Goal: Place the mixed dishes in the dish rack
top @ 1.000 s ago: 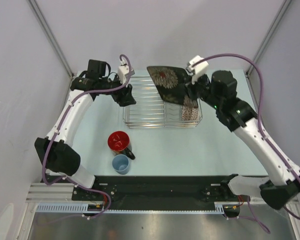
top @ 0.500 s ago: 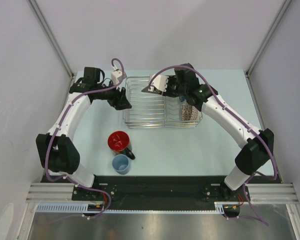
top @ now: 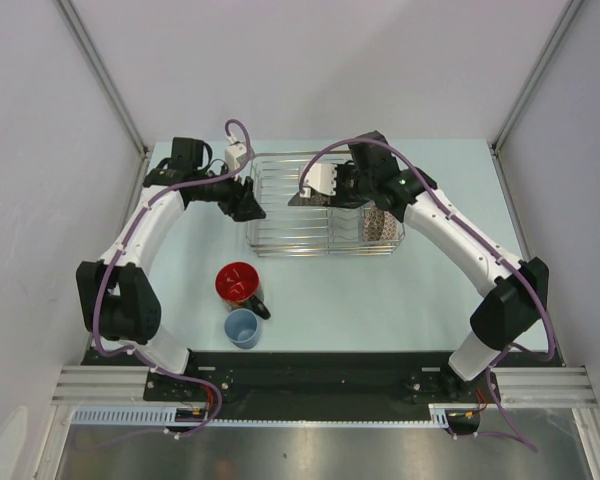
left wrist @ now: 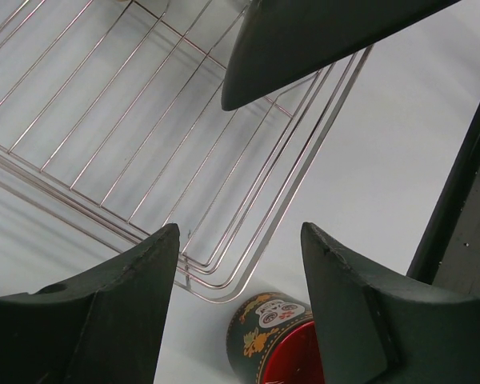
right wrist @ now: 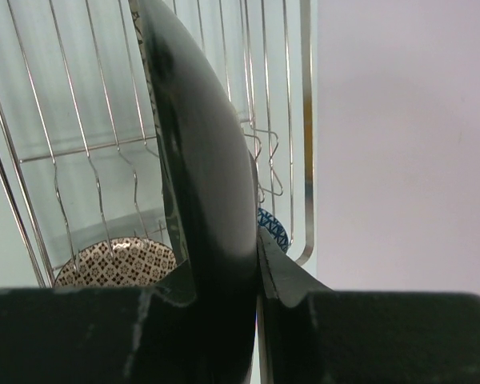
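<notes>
The dish rack [top: 280, 215], a silver wire basket, stands at mid-table. My right gripper [top: 332, 192] is shut on the dark square plate [top: 302, 199] and holds it on edge over the rack's middle. In the right wrist view the plate [right wrist: 204, 160] rises between my fingers [right wrist: 284, 276], with wires behind it. A pinkish-beige patterned bowl [right wrist: 116, 264] and a blue-patterned bowl [right wrist: 274, 230] lie in the rack's right end [top: 380, 226]. My left gripper [top: 248, 204] hangs open and empty at the rack's left edge. The red-inside skull mug [top: 240, 284] and light-blue cup [top: 242, 327] stand on the table.
The left wrist view looks past the rack's near-left corner [left wrist: 224, 272] down to the mug [left wrist: 276, 344], with the plate's edge [left wrist: 320, 40] above. Grey walls close in the table on three sides. The arm bases sit along the near edge.
My right arm has swung the plate from lying flat behind the rack to standing on edge over its middle, then lowered it. The left gripper has hardly moved.
</notes>
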Robot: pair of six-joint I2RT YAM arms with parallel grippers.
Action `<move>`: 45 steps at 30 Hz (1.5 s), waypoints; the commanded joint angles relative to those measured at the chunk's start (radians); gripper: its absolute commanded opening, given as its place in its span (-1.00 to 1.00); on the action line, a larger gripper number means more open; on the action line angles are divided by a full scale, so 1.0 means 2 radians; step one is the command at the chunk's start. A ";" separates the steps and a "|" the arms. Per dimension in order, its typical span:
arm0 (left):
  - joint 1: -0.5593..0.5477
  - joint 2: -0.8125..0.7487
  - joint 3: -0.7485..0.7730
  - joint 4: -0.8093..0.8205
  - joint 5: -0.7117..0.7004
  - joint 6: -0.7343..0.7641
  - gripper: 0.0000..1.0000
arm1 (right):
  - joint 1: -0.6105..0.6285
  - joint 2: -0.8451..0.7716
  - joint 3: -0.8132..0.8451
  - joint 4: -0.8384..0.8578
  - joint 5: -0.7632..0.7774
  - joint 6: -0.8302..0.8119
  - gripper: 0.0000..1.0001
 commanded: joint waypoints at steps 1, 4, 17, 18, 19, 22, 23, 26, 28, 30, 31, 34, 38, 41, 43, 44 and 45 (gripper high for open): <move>0.003 0.004 -0.001 0.018 0.019 -0.006 0.36 | -0.006 -0.027 0.007 0.048 -0.002 -0.021 -1.00; 0.003 0.005 -0.001 0.021 0.022 -0.008 0.35 | -0.011 -0.029 0.000 0.049 -0.004 -0.023 -1.00; 0.005 0.000 0.001 0.007 0.017 0.003 0.35 | -0.021 -0.021 -0.011 0.046 -0.012 -0.051 -1.00; 0.006 0.002 0.001 0.007 0.017 0.003 0.35 | -0.020 -0.019 -0.011 0.045 -0.011 -0.052 -1.00; 0.006 0.003 0.002 0.007 0.019 0.003 0.34 | -0.021 -0.018 -0.010 0.040 -0.009 -0.054 -1.00; 0.007 0.006 0.004 0.007 0.020 0.003 0.34 | -0.023 -0.012 -0.008 0.032 -0.006 -0.059 -1.00; 0.007 0.006 0.005 0.006 0.020 0.003 0.34 | -0.023 -0.011 -0.008 0.030 -0.006 -0.060 -1.00; 0.008 0.007 0.005 0.006 0.021 0.003 0.34 | -0.025 0.002 -0.002 0.022 -0.007 -0.063 -1.00; 0.008 0.006 0.005 0.007 0.022 0.003 0.34 | -0.025 0.008 -0.002 0.021 -0.011 -0.062 -1.00; 0.008 0.006 0.004 0.005 0.022 0.005 0.34 | -0.028 0.012 -0.005 0.022 -0.015 -0.059 -1.00; 0.008 0.006 0.004 0.006 0.022 0.005 0.34 | -0.028 0.015 -0.005 0.024 -0.016 -0.057 -1.00; 0.008 0.005 0.003 0.004 0.020 0.009 0.33 | -0.028 0.027 -0.006 0.023 -0.016 -0.056 -1.00; 0.009 0.005 0.001 0.001 0.018 0.012 0.33 | -0.029 0.042 -0.005 0.025 -0.019 -0.054 -1.00; 0.009 0.004 -0.001 0.000 0.019 0.014 0.33 | -0.028 0.052 -0.001 0.025 -0.019 -0.054 -1.00; 0.009 0.003 -0.002 0.001 0.018 0.016 0.33 | -0.025 0.058 0.002 0.023 -0.019 -0.054 -1.00; 0.010 0.003 -0.002 0.000 0.018 0.016 0.33 | -0.025 0.060 0.001 0.022 -0.019 -0.053 -1.00; 0.010 0.002 -0.002 0.001 0.017 0.016 0.33 | -0.023 0.064 0.000 0.021 -0.017 -0.053 -1.00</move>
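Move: The right hand already holds the dark square plate, standing on edge, above the dish rack. The free wire slot it is taken to lies about 20 cm below and 3 cm ahead of the hand, 1 cm to its right. At much the same depth, the yellow plate is 9 cm ahead and 1 cm right, the blue bowl 10 cm ahead and 8 cm right, the beige bowls level and 10 cm right. From the idle left hand, the slot is about 7 cm ahead, 20 cm right and 14 cm below. Downwards goes the right hand, some 8 cm in all, towards the wire slot with the square plate still pinched by its edge. It first sinks about 3 cm while shifting 2 cm right, hangs there briefly, then carries on down more steadily, easing slightly forward. The wrist tips the fingers about 10 degrees further down; their grip stays shut. ##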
